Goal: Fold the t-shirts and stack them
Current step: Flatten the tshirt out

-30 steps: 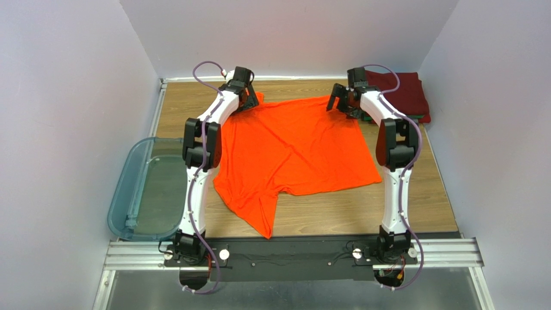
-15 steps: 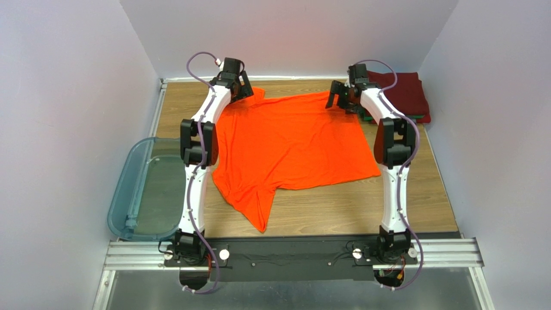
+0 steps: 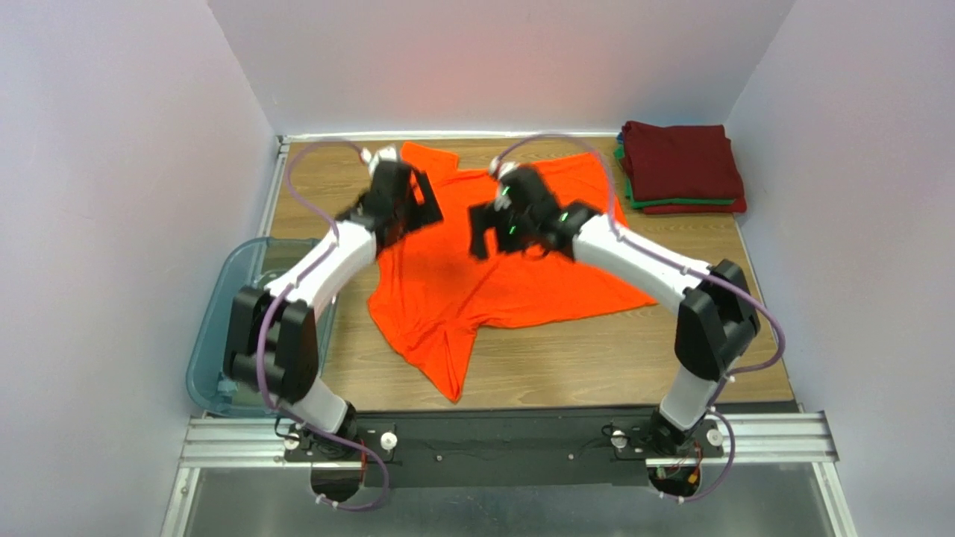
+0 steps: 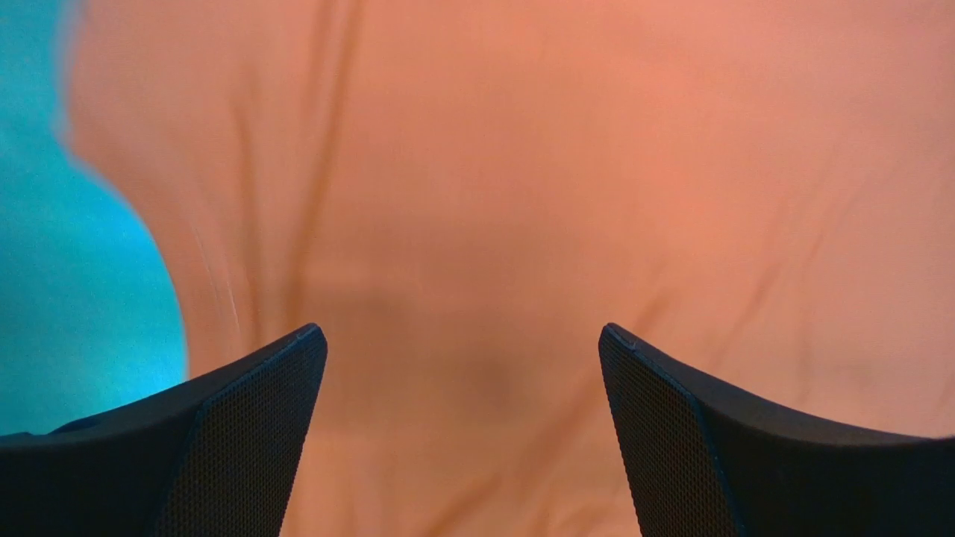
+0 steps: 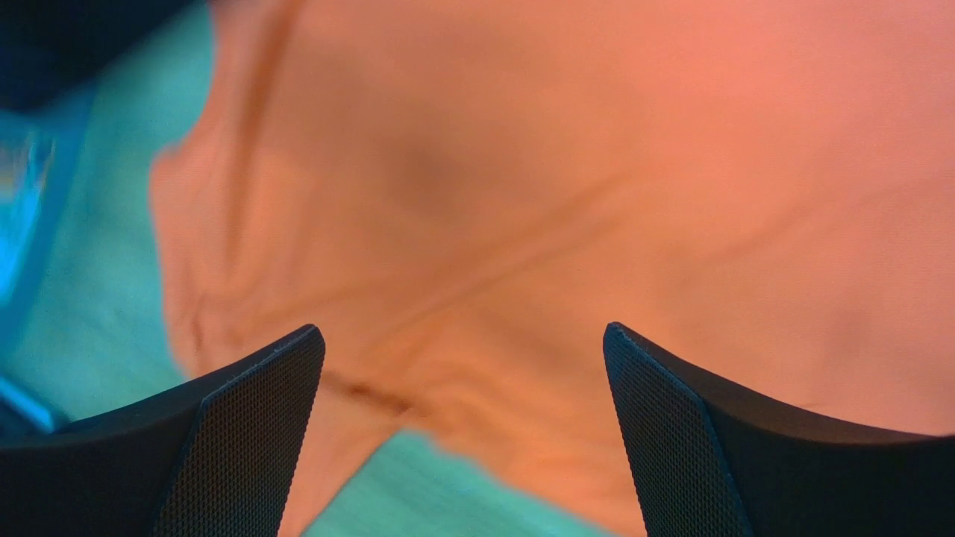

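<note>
A bright orange t-shirt (image 3: pixel 538 280) lies spread out and rumpled on the wooden table, one sleeve pointing to the near edge. My left gripper (image 3: pixel 417 201) hovers open over the shirt's left part; in the left wrist view its gripper (image 4: pixel 460 336) has mostly orange cloth (image 4: pixel 538 168) below it. My right gripper (image 3: pixel 484 235) hangs open above the shirt's middle; in the right wrist view the gripper (image 5: pixel 462 330) frames the orange cloth (image 5: pixel 583 168) and its edge. Neither holds anything. Folded t-shirts (image 3: pixel 682 166), dark maroon on top with green and red edges below, are stacked at the far right.
A translucent blue-grey bin (image 3: pixel 252 324) stands on the table's left side, beside my left arm. Bare wood (image 3: pixel 628 358) shows in front of the shirt. White walls close in the left, right and far sides.
Both arms have swung from the shirt's far corners inward and nearer, over its middle. Both grippers stay open. The shirt's far edge now lies uncovered on the table.
</note>
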{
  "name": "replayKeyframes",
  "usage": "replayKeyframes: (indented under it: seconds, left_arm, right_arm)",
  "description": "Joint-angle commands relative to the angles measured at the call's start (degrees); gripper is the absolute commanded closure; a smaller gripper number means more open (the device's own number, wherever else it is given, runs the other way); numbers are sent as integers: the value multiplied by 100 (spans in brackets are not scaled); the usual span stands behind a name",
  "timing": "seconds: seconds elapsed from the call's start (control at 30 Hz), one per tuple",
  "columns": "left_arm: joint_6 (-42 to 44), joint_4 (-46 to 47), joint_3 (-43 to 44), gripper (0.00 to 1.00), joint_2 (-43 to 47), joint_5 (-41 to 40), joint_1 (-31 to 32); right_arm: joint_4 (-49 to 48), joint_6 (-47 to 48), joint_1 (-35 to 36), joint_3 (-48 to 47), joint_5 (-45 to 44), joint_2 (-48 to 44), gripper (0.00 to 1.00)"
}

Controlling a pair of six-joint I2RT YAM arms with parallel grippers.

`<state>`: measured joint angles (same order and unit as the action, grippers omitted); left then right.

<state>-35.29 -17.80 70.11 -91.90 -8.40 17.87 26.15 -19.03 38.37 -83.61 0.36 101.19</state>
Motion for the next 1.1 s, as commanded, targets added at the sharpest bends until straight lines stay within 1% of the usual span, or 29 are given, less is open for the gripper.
replayKeyframes:
  seconds: [0.0, 0.03, 0.07, 0.13, 0.2, 0.27, 0.37, 0.57, 0.7, 0.83, 0.93, 1.07]
  left_arm:
    - [-811, 786, -1986, 2, 792, 32, 436]
    - [-874, 900, -2262, 2, 935, 206, 506]
    - [-901, 1180, -2508, 2, 1172, 286, 551]
    - [-1050, 1296, -3043, 2, 1340, 366, 569]
    - [-1216, 1350, -3309, 2, 1490, 200, 569]
    - [-1252, 1323, -3380, 2, 1517, 120, 569]
    - [-1287, 1227, -3424, 2, 1395, -12, 560]
    - [-1445, 1051, -3495, 2, 981, -126, 437]
    - [-1463, 1103, -3548, 2, 946, -56, 402]
    - [-1437, 1130, -3565, 2, 963, -74, 402]
    - [-1411, 1086, -3557, 2, 937, -152, 384]
    - [-1393, 972, -3548, 2, 928, -293, 296]
  right_arm:
    - [-198, -451, 1098, 968, -1482, -186, 0]
    - [-198, -514, 1320, 1065, -1695, -178, 0]
    - [-198, -593, 1740, 1258, -1854, -170, 0]
    - [-233, -961, 2050, 1417, -2144, -108, 0]
    - [-321, -1443, 2392, 1636, -2311, -64, 0]
    - [-409, -1830, 2639, 1751, -2435, 24, 0]
    - [-540, -2078, 2798, 1831, -2444, 208, 0]
    - [-733, -2123, 3009, 1621, -2488, 542, 0]
    - [-813, -2271, 3054, 1602, -2663, 831, 0]
    - [-822, -2448, 3080, 1655, -2638, 938, 0]
    - [-805, -2571, 3115, 1839, -2647, 894, 0]
    - [-673, -2887, 3115, 2357, -2585, 299, 0]
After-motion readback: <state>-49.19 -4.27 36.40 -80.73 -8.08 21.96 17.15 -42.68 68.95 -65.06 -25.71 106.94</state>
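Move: The near-left sleeve of the t-shirt, a flap pointing towards my bases, lies about 22 cm back, 10 cm left and 14 cm below my right hand; the shirt's near edge is some 16 cm back and 9 cm right. From my left hand the collar edge is roughly 11 cm back, 10 cm left and 14 cm down, with the far sleeve 13 cm ahead, straight in line, and the bin about 20 cm back and 30 cm left. I draw my right hand back some 17 cm and down about 13, drifting left, rolling its left side down slightly, until its wide-open fingers hang low over the near sleeve's base. Meanwhile I quickly bring my left hand back and down, about 12 cm each, tipping its fingers roughly 10 degrees further down, and hold it nearly still, open, its tips seeming to rest on the cloth right of the collar edge. ##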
